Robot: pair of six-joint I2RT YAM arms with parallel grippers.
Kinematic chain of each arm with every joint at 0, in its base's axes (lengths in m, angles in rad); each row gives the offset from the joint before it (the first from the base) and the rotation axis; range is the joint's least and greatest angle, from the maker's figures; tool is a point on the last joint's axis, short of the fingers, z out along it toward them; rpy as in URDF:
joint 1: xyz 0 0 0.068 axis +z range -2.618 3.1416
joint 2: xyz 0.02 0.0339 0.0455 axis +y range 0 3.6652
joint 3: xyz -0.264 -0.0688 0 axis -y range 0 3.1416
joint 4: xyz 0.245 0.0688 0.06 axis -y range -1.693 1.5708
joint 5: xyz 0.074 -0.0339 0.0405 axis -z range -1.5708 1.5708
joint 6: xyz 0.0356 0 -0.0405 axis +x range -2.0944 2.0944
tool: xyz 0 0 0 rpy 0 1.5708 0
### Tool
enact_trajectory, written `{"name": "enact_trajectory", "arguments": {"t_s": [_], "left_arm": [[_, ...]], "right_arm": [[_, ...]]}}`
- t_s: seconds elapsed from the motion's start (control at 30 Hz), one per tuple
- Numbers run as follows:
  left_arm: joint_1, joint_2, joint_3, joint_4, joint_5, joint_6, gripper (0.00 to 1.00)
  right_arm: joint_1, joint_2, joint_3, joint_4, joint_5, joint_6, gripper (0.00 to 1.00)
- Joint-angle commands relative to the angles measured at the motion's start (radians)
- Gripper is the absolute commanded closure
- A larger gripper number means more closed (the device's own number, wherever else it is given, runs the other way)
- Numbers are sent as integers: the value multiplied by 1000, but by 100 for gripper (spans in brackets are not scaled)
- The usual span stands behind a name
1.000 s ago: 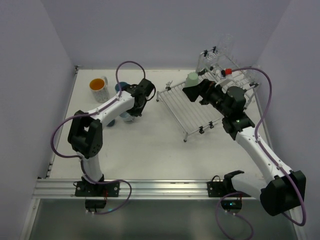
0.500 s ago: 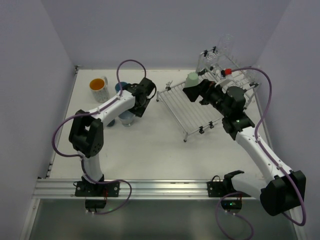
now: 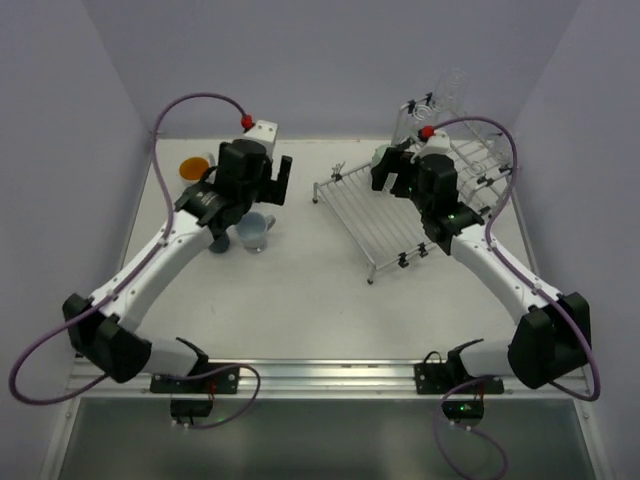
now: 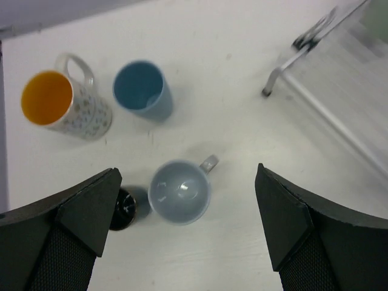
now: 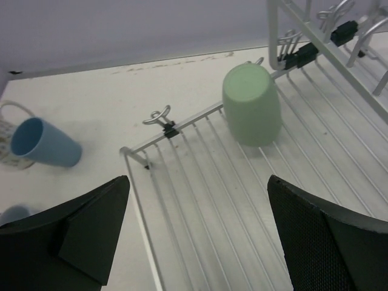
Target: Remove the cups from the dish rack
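The silver wire dish rack (image 3: 385, 222) stands at the right. On its flat part a pale green cup (image 5: 251, 104) sits upside down, half hidden in the top view (image 3: 383, 155) behind my right gripper (image 3: 393, 181). That gripper (image 5: 197, 242) hovers open over the rods, short of the cup. A clear glass (image 3: 455, 88) sits on the raised back. My left gripper (image 4: 188, 230) is open, high above a light blue mug (image 4: 179, 191) standing on the table (image 3: 254, 231). Around the mug are a blue tumbler (image 4: 142, 91), a white mug with orange inside (image 4: 57, 107) and a dark cup (image 4: 125, 208).
The rack's near left corner foot (image 4: 267, 91) lies to the right of the cups on the table. White walls close the table at the left, back and right. Purple cables loop above both arms.
My left gripper opened, let go of the light blue mug and rose well above it. My right gripper moved down and across a little over the rack.
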Motion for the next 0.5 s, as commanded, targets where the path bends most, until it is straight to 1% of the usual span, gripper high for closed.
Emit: {"name": "enact_trajectory", "arguments": {"t_s": [0.0, 0.03, 0.07, 0.17, 0.2, 0.27, 0.3, 0.47], "left_arm": [[-3, -210, -86, 317, 133, -32, 0], [-3, -240, -95, 341, 193, -44, 0], [-3, -287, -98, 358, 216, -52, 0], [-1, -361, -121, 359, 303, -66, 0], [-3, -383, -155, 362, 342, -69, 0], [-3, -452, -198, 382, 362, -83, 0], [-3, -475, -244, 390, 374, -87, 0], [-3, -614, -382, 453, 411, -110, 0]], "right_arm": [[19, 84, 97, 3, 208, -106, 1], [20, 107, 114, 2, 227, -110, 1], [22, 126, 131, -2, 259, -112, 1], [34, 204, 186, 26, 317, -133, 1], [39, 226, 219, 32, 331, -146, 1], [43, 293, 264, 23, 362, -156, 1], [43, 315, 301, 21, 384, -163, 1], [43, 456, 411, -9, 425, -175, 1]]}}
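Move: Ahead of the right hand by about 13 cm, with hardly any offset sideways, the green cup stands upside down on the rack, its middle some 15 cm lower. The rack's corner post is about 9 cm beyond the cup and 3 cm to its right; a wire clip sits 3 cm beyond the cup and 12 cm to its left. The left hand has the grey mug about 18 cm below it, 1 cm back and 1 cm left; the green cup lies some 17 cm ahead and 32 cm right of it. Reaching forward about 9 cm towards the green cup, the right hand sinks some 3 cm and swings clockwise to point straight ahead, fingers still wide open and touching nothing. The left hand, already empty and open, rises about 15 cm away from the grey mug while drawing back, then dips some 3 cm as it goes on back, 9 cm in all, its fingers tipping up and turning clockwise. ##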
